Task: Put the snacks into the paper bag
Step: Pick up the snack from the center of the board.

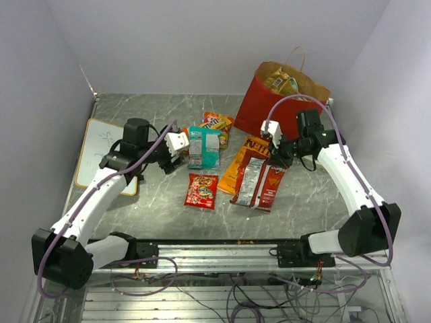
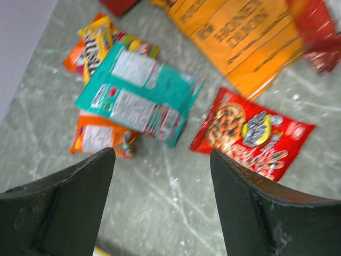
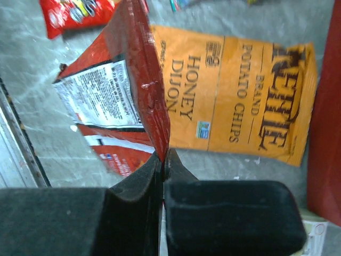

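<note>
My right gripper is shut on the edge of the large red Doritos bag, which is lifted at that edge; in the top view the gripper holds the bag just in front of the red paper bag. The orange Kettle bag lies flat beneath. My left gripper is open and empty above bare table, near the teal pack, a small orange pack and the small red pack. In the top view it is left of the teal pack.
A white board lies at the left edge of the table. Orange and yellow candy packs lie behind the teal pack. A tan packet shows inside the paper bag. Walls enclose three sides.
</note>
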Robot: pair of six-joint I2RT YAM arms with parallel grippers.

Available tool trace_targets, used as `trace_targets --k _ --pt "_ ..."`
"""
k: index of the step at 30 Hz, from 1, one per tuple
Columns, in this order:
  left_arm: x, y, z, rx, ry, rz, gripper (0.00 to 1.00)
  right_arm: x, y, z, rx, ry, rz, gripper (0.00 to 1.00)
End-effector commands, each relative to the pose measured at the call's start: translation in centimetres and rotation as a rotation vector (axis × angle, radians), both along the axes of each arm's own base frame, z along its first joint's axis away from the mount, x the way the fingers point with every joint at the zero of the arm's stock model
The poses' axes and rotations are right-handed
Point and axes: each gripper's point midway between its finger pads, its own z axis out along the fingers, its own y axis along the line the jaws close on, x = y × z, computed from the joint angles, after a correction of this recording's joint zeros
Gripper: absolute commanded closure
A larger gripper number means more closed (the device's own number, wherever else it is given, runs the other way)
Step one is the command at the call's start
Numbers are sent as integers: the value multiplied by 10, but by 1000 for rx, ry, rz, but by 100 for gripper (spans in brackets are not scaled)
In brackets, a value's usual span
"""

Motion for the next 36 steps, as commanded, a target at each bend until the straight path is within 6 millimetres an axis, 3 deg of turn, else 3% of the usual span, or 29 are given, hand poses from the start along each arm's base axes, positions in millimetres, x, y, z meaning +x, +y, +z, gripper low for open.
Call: trace_targets --k 1,6,9,15,22,32,36 --pt "-30 -42 25 -130 106 -155 18 -11 28 49 95 -62 49 100" --pt "-43 -75 50 -209 161 -235 19 -7 57 94 176 -144 65 100" --pt "-41 -94 73 -261 158 -264 20 3 75 117 215 -197 41 100" --pt "-39 -112 90 -276 169 -284 19 20 105 144 259 -270 5 100" --pt "-14 -102 100 -249 50 -150 17 18 132 149 244 -297 58 100" --pt "-31 -75 104 -119 -3 -147 13 16 138 143 218 -335 80 100" --pt "-35 -66 115 -96 -39 -134 12 12 141 145 232 -333 100 100"
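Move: The right hand already pinches the Doritos bag by one end, its middle about 6 cm left of the fingers, 6 cm back and 9 cm below; it heads for the open left gripper, some 39 cm to its left, 2 cm back and 4 cm higher. From the left hand the Doritos bag lies about 32 cm right, 5 cm back, 14 cm below; the teal bag 10 cm right, 8 cm ahead, the red candy bag 9 cm right, 11 cm back, both 19 cm down. Keeping its shut pinch on the Doritos bag, the right hand carries it left about 13.5 cm and up 13 cm, towards the left gripper, its fingers tipping some 20 degrees nearer level. The left hand, fingers staying open, comes right about 10.5 cm towards the bag while climbing, then eases some 3 cm back left, ending about 9 cm higher; whether it touches the bag can't be seen. ##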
